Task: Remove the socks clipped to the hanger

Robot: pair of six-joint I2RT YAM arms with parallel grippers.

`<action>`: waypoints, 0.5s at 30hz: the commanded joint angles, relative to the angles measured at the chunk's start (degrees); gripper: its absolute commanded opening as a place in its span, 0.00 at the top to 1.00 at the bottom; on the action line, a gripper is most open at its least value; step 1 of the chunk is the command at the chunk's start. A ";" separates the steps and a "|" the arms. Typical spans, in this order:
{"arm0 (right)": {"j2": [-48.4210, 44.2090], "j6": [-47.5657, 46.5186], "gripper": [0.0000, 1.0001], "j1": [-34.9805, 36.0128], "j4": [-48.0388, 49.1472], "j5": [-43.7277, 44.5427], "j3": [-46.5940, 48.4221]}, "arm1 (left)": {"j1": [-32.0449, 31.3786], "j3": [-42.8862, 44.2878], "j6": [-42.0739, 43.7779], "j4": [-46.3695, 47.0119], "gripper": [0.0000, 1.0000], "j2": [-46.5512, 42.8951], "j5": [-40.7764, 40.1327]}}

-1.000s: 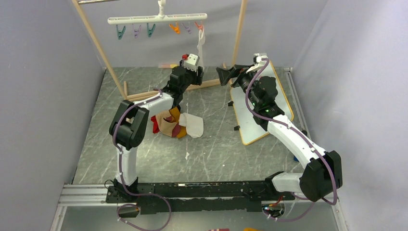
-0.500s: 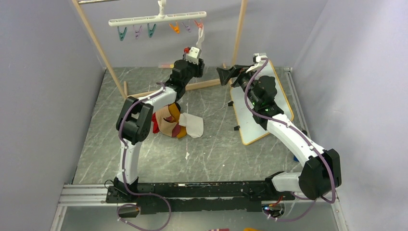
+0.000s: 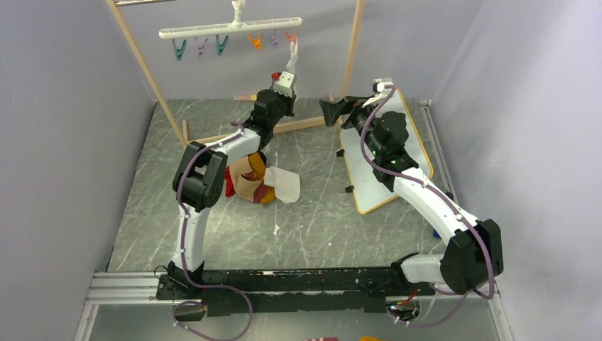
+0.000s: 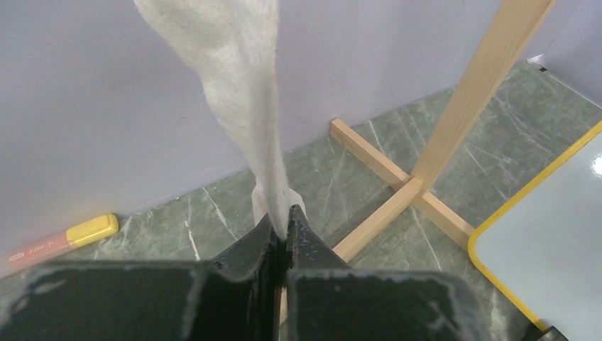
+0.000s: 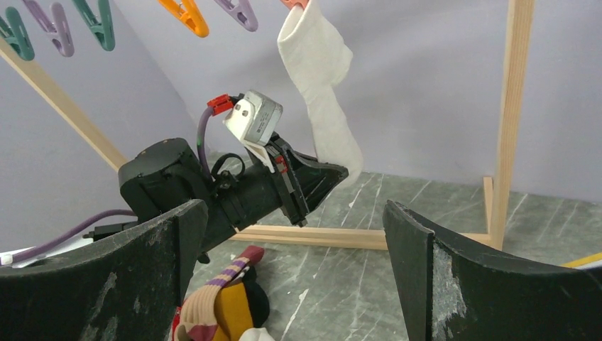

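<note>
The white hanger (image 3: 231,29) hangs at the top from the wooden rack, with its teal, purple and orange clips empty. One long white sock (image 3: 294,55) hangs from the rightmost clip (image 5: 294,3); it also shows in the left wrist view (image 4: 245,85) and the right wrist view (image 5: 321,92). My left gripper (image 4: 282,226) is shut on the sock's lower end, seen from above (image 3: 292,77). My right gripper (image 3: 328,108) is open and empty, to the right of the sock. A pile of socks (image 3: 257,182) lies on the table, with red, mustard, striped and white ones.
The wooden rack's posts (image 3: 353,50) and floor bars (image 4: 387,206) stand around the hanger. A white board with a yellow rim (image 3: 369,190) lies at the right. A pink and yellow marker (image 4: 60,239) lies by the back wall.
My left gripper has moved up and toward the back, closer under the hanger, with the white sock's end between its jaws. The right arm has hardly moved.
</note>
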 commanded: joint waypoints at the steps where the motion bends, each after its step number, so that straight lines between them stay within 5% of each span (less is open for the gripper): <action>1: -0.03 0.58 0.00 -0.33 2.40 -0.61 0.40 | -0.07 0.38 0.00 3.44 0.95 -0.99 2.11; 15: 5.99 -0.33 0.00 -0.18 1.13 -0.80 7.57 | -1.81 -10.29 -1.14 8.31 0.95 -5.95 3.49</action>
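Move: The left hand already holds the toe of the last white sock; the pink clip it hangs from is about 24 cm above that hand, level fore-and-aft and sideways, while the pile of removed socks lies some 22 cm back, 7 cm left and 19 cm below. From the open right hand the pink clip is roughly 18 cm ahead, 9 cm left and 9 cm higher, with the purple clip about 4 cm left of it and the orange clip about 9 cm left. Downward and somewhat back goes the left hand, about 5 cm in all after barely stirring at first, its shut fingers keeping their pinch on the sock's toe and pulling against the pink clip. The right hand, still wide open, then sets off forward and down with a little left, roughly 3 cm towards the pink clip, touching nothing. ##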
